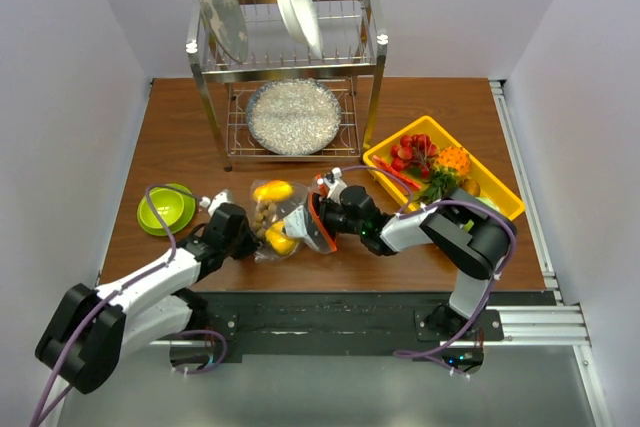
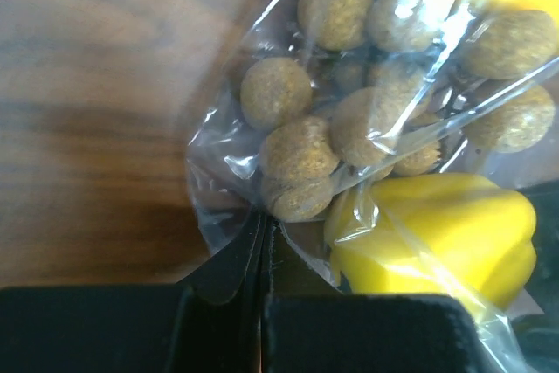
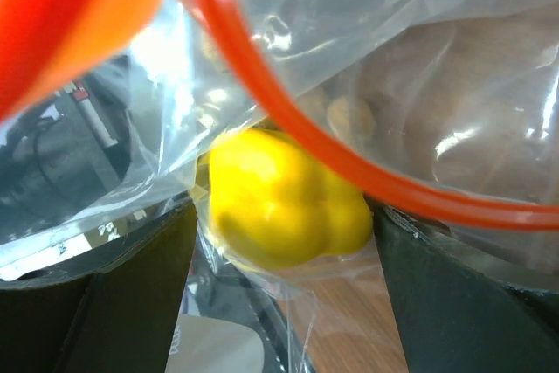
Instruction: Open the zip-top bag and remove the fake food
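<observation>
The zip-top bag (image 1: 283, 215) lies crumpled on the wooden table between my two grippers. Inside it are fake food pieces: a cluster of brown balls (image 2: 336, 128), a yellow bell pepper (image 2: 437, 246) and another yellow piece (image 1: 272, 190). My left gripper (image 2: 262, 229) is shut on the bag's clear plastic edge, just below the brown balls. My right gripper (image 3: 288, 290) is open at the bag's mouth. Its fingers stand wide on either side of the yellow pepper (image 3: 284, 203), which shows through the plastic. The orange-red zipper strip (image 3: 349, 168) curves across in front.
A yellow tray (image 1: 505, 197) at the right holds red and orange toy foods (image 1: 430, 157). A green bowl (image 1: 165, 207) sits left of my left arm. Behind stands a metal dish rack (image 1: 290, 67) with plates and a pan.
</observation>
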{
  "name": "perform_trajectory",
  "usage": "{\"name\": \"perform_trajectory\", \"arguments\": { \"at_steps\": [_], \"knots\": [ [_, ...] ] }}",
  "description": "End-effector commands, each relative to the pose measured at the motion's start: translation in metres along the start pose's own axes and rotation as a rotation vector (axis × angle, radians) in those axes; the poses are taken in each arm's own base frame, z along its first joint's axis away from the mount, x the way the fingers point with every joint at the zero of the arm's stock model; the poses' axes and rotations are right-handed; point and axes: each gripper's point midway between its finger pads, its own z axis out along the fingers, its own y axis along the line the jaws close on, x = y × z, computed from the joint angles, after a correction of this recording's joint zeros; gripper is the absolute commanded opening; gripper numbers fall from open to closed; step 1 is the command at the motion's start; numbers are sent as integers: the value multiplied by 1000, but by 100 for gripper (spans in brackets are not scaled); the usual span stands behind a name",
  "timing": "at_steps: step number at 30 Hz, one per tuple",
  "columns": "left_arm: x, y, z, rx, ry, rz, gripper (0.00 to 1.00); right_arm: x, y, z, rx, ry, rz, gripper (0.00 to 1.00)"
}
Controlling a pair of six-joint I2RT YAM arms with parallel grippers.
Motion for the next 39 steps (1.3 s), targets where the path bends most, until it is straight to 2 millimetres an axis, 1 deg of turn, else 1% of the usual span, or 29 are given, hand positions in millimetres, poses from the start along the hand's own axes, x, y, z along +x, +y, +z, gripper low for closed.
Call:
{"name": "perform_trajectory", "arguments": {
  "at_steps": [1, 4, 6, 7, 8, 10, 11, 12, 13, 15, 16, 17, 18, 19, 20, 21, 22, 23, 24, 25, 27, 28, 29, 31, 33, 36, 37, 38, 39],
  "knots": [
    [-6, -5, 9, 14, -21, 61, 0, -3, 7, 4, 6, 21, -72, 86],
    [-4, 0, 14, -7, -14, 94, 0, 1, 0, 9, 21, 44, -74, 86],
    [-1, 5, 18, -30, -3, 108, 0, -1, 6, 14, -11, 45, -68, 86],
    [0, 6, 19, -34, 1, 112, 0, 1, 5, 17, -15, 55, -62, 85],
    [2, 9, 20, -47, 9, 113, 0, -1, 11, 19, -39, 57, -63, 84],
    [1, 10, 21, -53, 7, 114, 0, -3, 15, 19, -52, 51, -53, 81],
    [0, 11, 20, -64, 3, 114, 0, -4, 16, 18, -50, 43, -54, 78],
    [-1, 12, 20, -69, -1, 113, 0, -6, 18, 16, -47, 36, -59, 69],
    [-4, 10, 19, -71, -10, 114, 0, -7, 18, 14, -40, 28, -62, 65],
    [-8, 14, 16, -95, -29, 110, 0, -12, 19, 7, -22, -2, -70, 56],
    [-11, 13, 15, -100, -38, 109, 0, -14, 19, 4, -15, -12, -75, 54],
    [-13, 16, 14, -115, -47, 108, 0, -13, 15, 0, 12, -13, -75, 52],
    [-14, 17, 13, -121, -52, 103, 0, -20, 19, -5, 19, -45, -95, 50],
    [-14, 19, 13, -130, -52, 100, 0, -22, 20, -8, 28, -56, -104, 49],
    [-14, 21, 13, -139, -52, 99, 0, -21, 16, -11, 56, -52, -106, 48],
    [-15, 23, 13, -147, -52, 86, 0, -26, 21, -15, 57, -70, -123, 46],
    [-13, 26, 13, -152, -49, 78, 0, -29, 19, -17, 76, -86, -129, 45],
    [-13, 27, 13, -156, -50, 74, 0, -28, 14, -20, 106, -82, -128, 43],
    [-14, 28, 13, -156, -53, 71, 0, -30, 13, -23, 120, -89, -137, 41],
    [-13, 29, 13, -157, -52, 68, 0, -37, 16, -29, 134, -124, -144, 40],
    [-13, 32, 13, -167, -56, 68, 0, -38, 13, -35, 158, -135, -150, 39],
    [-14, 32, 12, -169, -58, 65, 0, -43, 17, -40, 156, -153, -155, 39],
    [-15, 33, 12, -173, -61, 65, 0, -44, 11, -43, 198, -160, -152, 38],
    [-15, 33, 11, -174, -65, 63, 0, -48, 7, -48, 235, -170, -159, 38],
    [-16, 32, 10, -166, -66, 63, 0, -47, 8, -49, 239, -154, -176, 38],
    [-19, 19, 7, -114, -61, 92, 0, -40, 7, -44, 217, -124, -167, 41],
    [-25, 10, 4, -85, -73, 97, 0, -38, 6, -43, 210, -117, -160, 42],
    [-25, 2, 2, -51, -66, 108, 0, -34, 3, -40, 200, -112, -150, 42],
    [-27, -3, -1, -27, -69, 125, 0, -29, 5, -39, 180, -97, -128, 43]
  ]
}}
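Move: Just beyond the right hand's open pads sits the yellow pepper in the bag, about 2 cm to the left and 1 cm lower, not ahead or back. The brown balls lie some 5 cm ahead and 4 cm left of that hand, 2 cm lower; the yellow-orange fruit 11 cm ahead, 2 cm left, 2 cm lower. The orange-red bag mouth crosses 4 cm ahead, 10 cm right, 1 cm up. From the left hand the pepper is 6 cm right, 2 cm ahead, 2 cm higher. Easing about 1 cm left and slightly down around the yellow pepper, the right fingers shut on its sides, then lift some 4 cm and draw it 5 to 6 cm right towards the bag mouth, the wrist tilting roughly 15 degrees. The left hand, tips still shut and low on the bag's closed-end corner, slides 2 cm forward, then about 2 cm left, anchoring the corner. ##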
